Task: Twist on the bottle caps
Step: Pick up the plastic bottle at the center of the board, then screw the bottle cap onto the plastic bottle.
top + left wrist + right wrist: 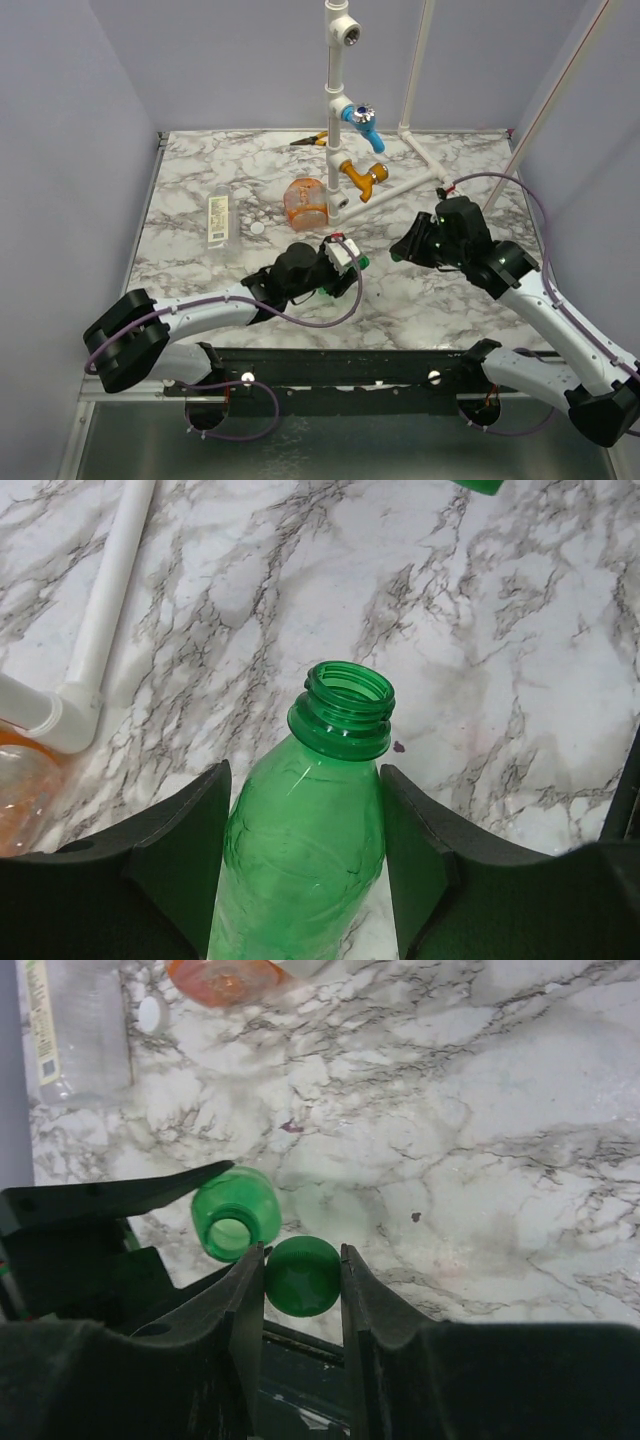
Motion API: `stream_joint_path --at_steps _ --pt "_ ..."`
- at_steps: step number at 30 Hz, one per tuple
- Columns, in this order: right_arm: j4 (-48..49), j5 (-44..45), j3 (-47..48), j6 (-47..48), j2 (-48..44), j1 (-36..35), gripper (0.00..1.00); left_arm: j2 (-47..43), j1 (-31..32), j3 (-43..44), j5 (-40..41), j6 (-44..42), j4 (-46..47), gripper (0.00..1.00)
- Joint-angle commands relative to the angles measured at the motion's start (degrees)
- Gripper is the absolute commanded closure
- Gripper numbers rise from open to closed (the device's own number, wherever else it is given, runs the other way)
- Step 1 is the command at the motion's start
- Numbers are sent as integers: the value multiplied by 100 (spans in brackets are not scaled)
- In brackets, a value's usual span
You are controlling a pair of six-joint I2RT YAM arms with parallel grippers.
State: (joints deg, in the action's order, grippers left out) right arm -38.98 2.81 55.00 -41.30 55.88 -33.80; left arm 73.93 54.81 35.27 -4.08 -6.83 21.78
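Observation:
My left gripper [305, 855] is shut on the slim green bottle [318, 820], one jaw on each side of its body. The bottle's threaded neck is uncapped and points toward the table's right side. In the top view the left gripper [345, 270] holds this bottle [361, 264] at mid-table. My right gripper [302, 1285] is shut on the dark green cap [302, 1276], just beside the bottle's open mouth [232, 1222] and apart from it. The right gripper [402, 250] is a short way right of the bottle. A white cap [258, 228] lies loose on the table.
An orange bottle [305, 201] stands by the white pipe frame [335, 110], which carries blue and orange tap handles. A clear labelled bottle [218, 218] lies at the left, beside the white cap. Pliers [308, 140] rest at the back. Walls close in on both sides.

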Motion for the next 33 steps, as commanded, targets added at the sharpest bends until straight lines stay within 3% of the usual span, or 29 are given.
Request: stream_joint_path --at_steps 1,9,19,33 --pt "-395 -548 428 183 203 -37 69 -87 189 -226 133 655 1026 84" --pt "-503 -870 644 197 551 -39 71 446 373 -224 128 653 2092 85" --pt "-731 -959 840 73 559 -38 73 847 430 -355 47 650 2759 85" --pt "-548 -955 754 -18 757 -47 74 969 547 -297 -71 657 2889 85"
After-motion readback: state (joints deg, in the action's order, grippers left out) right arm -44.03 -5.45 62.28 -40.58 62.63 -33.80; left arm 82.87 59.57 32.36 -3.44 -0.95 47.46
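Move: The left hand holds the green bottle, neck pointing right; the green cap it is being taken to is about 12 cm to this hand's right, 2 cm ahead and some 4 cm higher. Ahead of the left hand and about 11 cm lower, the orange bottle is 16 cm out and 8 cm left, and the pipe stand's foot is 15 cm straight out. From the right hand, which holds that cap, the green bottle's mouth is about 7 cm left, level in reach and 4 cm lower. The left hand keeps its grip on the green bottle and carries it about 5 cm to the right towards the cap, rising some 2 cm and tilting the neck end up by roughly 15 degrees. The right hand, still pinching the cap, comes about 2.5 cm left to meet it, mostly early on, bobbing slightly up and down while the wrist turns some 10 degrees, tipping down and counter-clockwise, then nearly holds as the bottle mouth is brought up under the cap. ##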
